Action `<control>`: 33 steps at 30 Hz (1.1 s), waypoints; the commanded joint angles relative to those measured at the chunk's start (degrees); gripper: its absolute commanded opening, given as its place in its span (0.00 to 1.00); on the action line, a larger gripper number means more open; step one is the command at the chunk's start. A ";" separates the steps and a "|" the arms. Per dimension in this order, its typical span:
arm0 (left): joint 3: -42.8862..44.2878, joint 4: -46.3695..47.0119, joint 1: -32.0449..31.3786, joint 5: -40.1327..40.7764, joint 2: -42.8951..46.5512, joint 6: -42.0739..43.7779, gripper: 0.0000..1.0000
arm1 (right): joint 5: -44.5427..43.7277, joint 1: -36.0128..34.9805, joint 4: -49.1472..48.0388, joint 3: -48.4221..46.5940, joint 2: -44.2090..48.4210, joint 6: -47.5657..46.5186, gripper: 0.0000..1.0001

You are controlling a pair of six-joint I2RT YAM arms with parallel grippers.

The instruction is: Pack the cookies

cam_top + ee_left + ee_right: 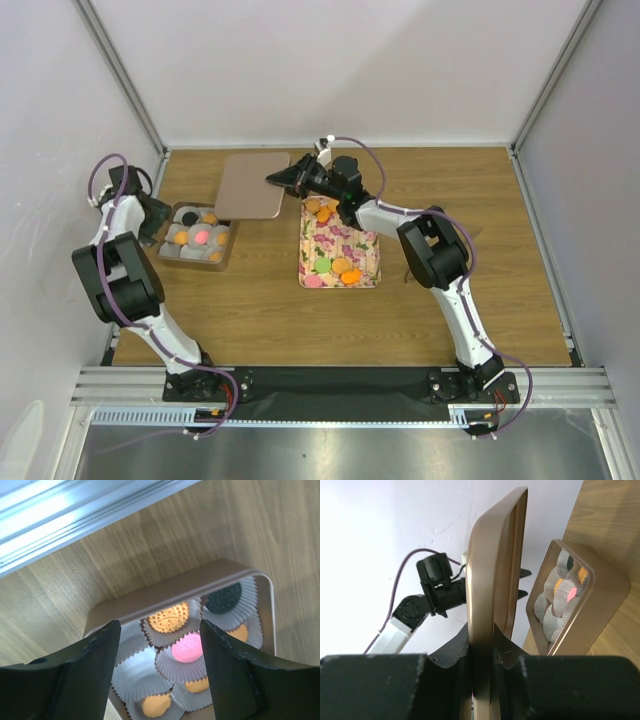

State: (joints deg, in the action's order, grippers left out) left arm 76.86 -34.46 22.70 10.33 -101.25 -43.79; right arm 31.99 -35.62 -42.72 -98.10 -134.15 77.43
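An open brown tin [228, 250] at the left holds cookies in white paper cups: four orange cookies [168, 617], a pink one [187, 647] and a black one [223, 598]. More cookies [343, 268] lie on the floral tray [362, 245]. My left gripper [160, 647] hangs open just above the tin, nothing between its fingers; from above the left gripper [162, 217] sits at the tin's left edge. My right gripper [487, 636] is shut on the edge of the tin's flat lid [496, 570]. It holds the lid [250, 185] above the table, just behind and right of the tin.
White walls with metal corner rails close in the wooden table [450, 300] on three sides. The left wall rail [75, 515] runs close to the left of the tin. My left arm [432, 587] shows past the lid in the right wrist view.
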 commanded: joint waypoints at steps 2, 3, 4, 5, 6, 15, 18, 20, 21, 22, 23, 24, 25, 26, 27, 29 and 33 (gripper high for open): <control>0.22 0.71 1.29 -1.01 -1.49 -5.07 0.68 | 0.62 0.28 -5.36 -4.55 -1.20 1.50 0.00; -0.13 0.71 1.56 -0.84 -1.49 -5.69 0.67 | 0.71 0.28 -5.27 -4.81 -1.47 1.41 0.00; -0.31 0.71 1.56 -0.66 -1.58 -6.30 0.65 | 0.79 0.28 -5.18 -5.25 -1.64 1.41 0.00; -0.83 0.79 1.56 -0.83 -1.67 -7.35 0.65 | 0.80 0.28 -5.09 -5.34 -1.99 1.32 0.00; -0.92 0.71 1.56 -1.01 -1.84 -7.97 0.64 | 0.80 0.28 -5.09 -5.43 -2.17 1.41 0.00; -0.31 0.80 1.56 -3.73 -5.00 -10.96 0.56 | 1.24 0.28 -5.89 -4.99 -2.87 1.06 0.00; -0.04 0.97 0.77 -4.09 -5.53 -10.97 0.54 | 1.41 0.20 -6.23 -5.69 -3.49 1.58 0.00; -0.31 1.32 0.33 -4.26 -5.71 -10.79 0.52 | 1.67 0.28 -6.15 -6.39 -4.19 1.76 0.00; -0.31 1.50 -0.11 -4.35 -5.88 -10.62 0.52 | 1.76 0.28 -5.97 -7.01 -4.37 1.67 0.00; -0.39 1.67 -0.37 -4.61 -6.06 -10.44 0.50 | 1.76 0.37 -5.54 -7.19 -4.72 1.67 0.00; -0.40 1.76 -0.98 -4.96 -6.15 -10.00 0.50 | 1.85 0.28 -5.27 -7.36 -4.89 1.50 0.00; -0.40 2.02 -1.42 -5.05 -6.24 -9.82 0.49 | 1.85 0.28 -5.09 -7.62 -4.90 1.41 0.00; -0.74 2.11 -1.95 -5.05 -6.24 -9.74 0.50 | 1.94 0.28 -4.92 -7.71 -5.16 1.50 0.00; -1.01 2.37 -2.39 -4.97 -6.15 -9.74 0.50 | 1.85 0.28 -4.92 -7.80 -5.51 1.50 0.00; -1.36 2.55 -3.27 -4.97 -5.98 -9.91 0.49 | 1.85 0.28 -4.92 -7.80 -5.69 1.67 0.00; -2.76 3.34 -4.06 -5.05 -5.36 -10.52 0.49 | 1.85 0.28 -5.18 -7.98 -5.95 1.76 0.00; -6.10 5.54 -5.99 -5.76 -3.87 -11.93 0.49 | 1.76 0.28 -5.18 -7.89 -6.30 1.76 0.00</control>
State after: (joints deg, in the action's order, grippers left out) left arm 72.97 -30.15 18.22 6.44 -107.44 -54.11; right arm 33.47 -35.29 -44.42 -103.04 -140.16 78.65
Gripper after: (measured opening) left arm 0.493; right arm 0.187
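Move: The box of cookies lies about 14 cm to the right of the left hand, 1 cm farther out and 7 cm below; its near side wall is only a few centimetres off. The lid, already in the right hand, is centred some 31 cm right of the left hand, 5 cm ahead and 13 cm higher. The floral tray sits about 39 cm right of the box and 2 cm nearer the base. From the right hand the box is roughly 27 cm left, 4 cm back and 19 cm down. The box is pushed to the right by its left wall: the left hand first sinks about 4 cm beside it, fingers narrowing to about half open, then sweeps some 4 to 5 cm right, still easing down, with the fingertips against the outside of the wall. The right hand keeps its grip on the lid, edging 1 cm forward and then lowering it about 2 cm. ##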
